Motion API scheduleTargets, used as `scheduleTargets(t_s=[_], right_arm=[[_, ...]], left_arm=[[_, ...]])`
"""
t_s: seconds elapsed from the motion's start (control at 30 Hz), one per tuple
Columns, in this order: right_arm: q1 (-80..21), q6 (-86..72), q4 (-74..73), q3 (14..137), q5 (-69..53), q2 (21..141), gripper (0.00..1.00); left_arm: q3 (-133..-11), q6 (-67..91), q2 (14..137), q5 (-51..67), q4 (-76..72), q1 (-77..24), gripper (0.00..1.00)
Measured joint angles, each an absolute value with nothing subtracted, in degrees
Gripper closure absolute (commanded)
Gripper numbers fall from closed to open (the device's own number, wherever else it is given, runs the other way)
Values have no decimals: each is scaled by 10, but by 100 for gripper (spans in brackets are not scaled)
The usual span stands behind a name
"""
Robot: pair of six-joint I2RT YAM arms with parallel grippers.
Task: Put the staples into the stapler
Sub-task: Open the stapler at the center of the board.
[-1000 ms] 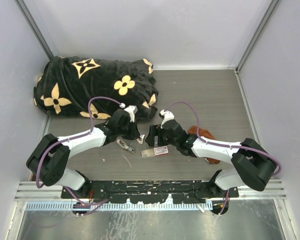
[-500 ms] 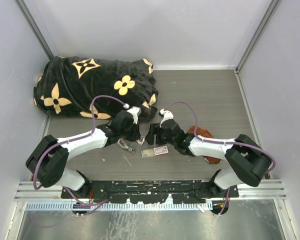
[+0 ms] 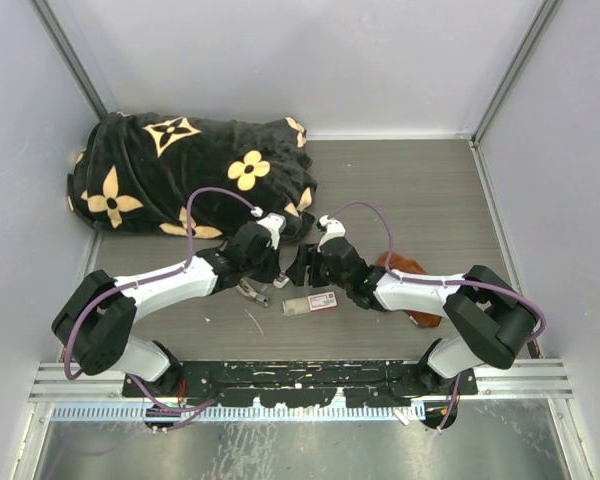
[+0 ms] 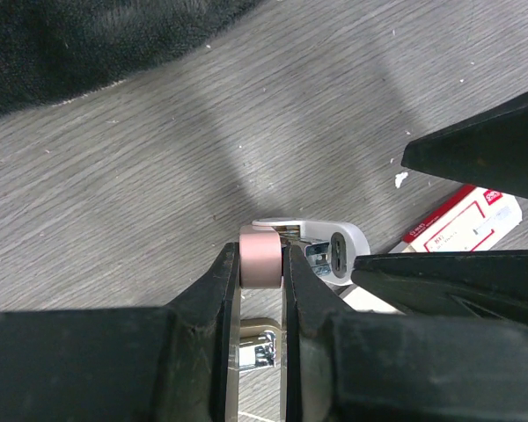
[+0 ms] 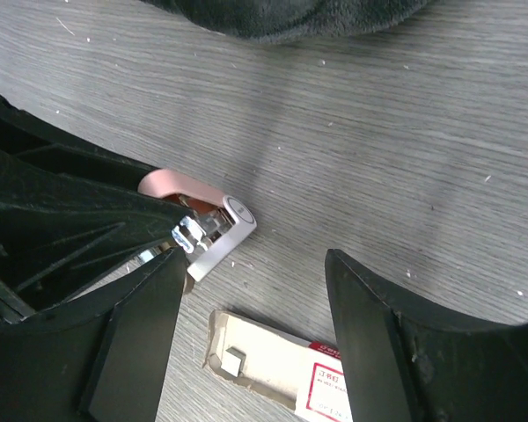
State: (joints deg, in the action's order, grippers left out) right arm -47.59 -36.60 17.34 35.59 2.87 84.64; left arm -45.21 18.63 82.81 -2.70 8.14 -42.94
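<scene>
The stapler (image 4: pixel 330 251) is tiny, with a pale pink end and a white end with metal inside. My left gripper (image 4: pixel 262 264) is shut on its pink end just above the table. In the right wrist view the stapler (image 5: pixel 213 230) sticks out from the left jaws, and my right gripper (image 5: pixel 253 268) stands open right beside it, holding nothing. The staples' flat white box (image 5: pixel 286 367) with a red label lies under the right fingers, a small grey block in its open end. From above, both grippers (image 3: pixel 270 268) (image 3: pixel 298 268) meet over the stapler (image 3: pixel 281 282) and box (image 3: pixel 312 302).
A beige and silvery metal piece (image 3: pixel 251 292) lies on the table under the left gripper. A black blanket with yellow flowers (image 3: pixel 190 175) fills the back left. A rust-brown cloth (image 3: pixel 408 266) lies beneath the right arm. Grey walls enclose the table.
My right gripper has moved left, up to the stapler, and its jaws have narrowed somewhat. The left gripper has turned slightly, still holding the stapler.
</scene>
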Motion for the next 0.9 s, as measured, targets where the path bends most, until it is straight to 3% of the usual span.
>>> scheduleTargets(t_s=[0.17, 0.33, 0.7, 0.9], right_arm=[[-476, -369, 190, 356, 29, 846, 33], [-476, -372, 197, 360, 29, 860, 43], [-476, -376, 196, 343, 43, 873, 55], [-476, -378, 191, 329, 55, 897, 56]], left_arm=[[-462, 182, 828, -37, 89, -438, 100], [-469, 179, 828, -45, 93, -443, 100], [-470, 190, 830, -63, 97, -443, 100], [-469, 219, 830, -60, 78, -435, 100]])
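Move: The white base of the pink stapler, still held in the left fingers, is about 3 cm to the right hand's left, level fore and aft and roughly 1 cm lower. The brown stapler lies on the table some 9 cm left of the right hand, 3 cm back and 6 cm down. The red-and-white staple box is about 4 cm to its right, 5 cm back and 7 cm down. From the left hand, that base sits about 2 cm right, 1 cm back and 1 cm down. The pink stapler's white base is worked by the tip of the right hand's left finger: after a tiny rise forward and left, the right hand turns down some 5 cm, drifting back and to its right, bearing on the base's free end while its fingers narrow to about half open. The left hand keeps its grip on the pink part and rises about 1 cm, easing forward near the end. ##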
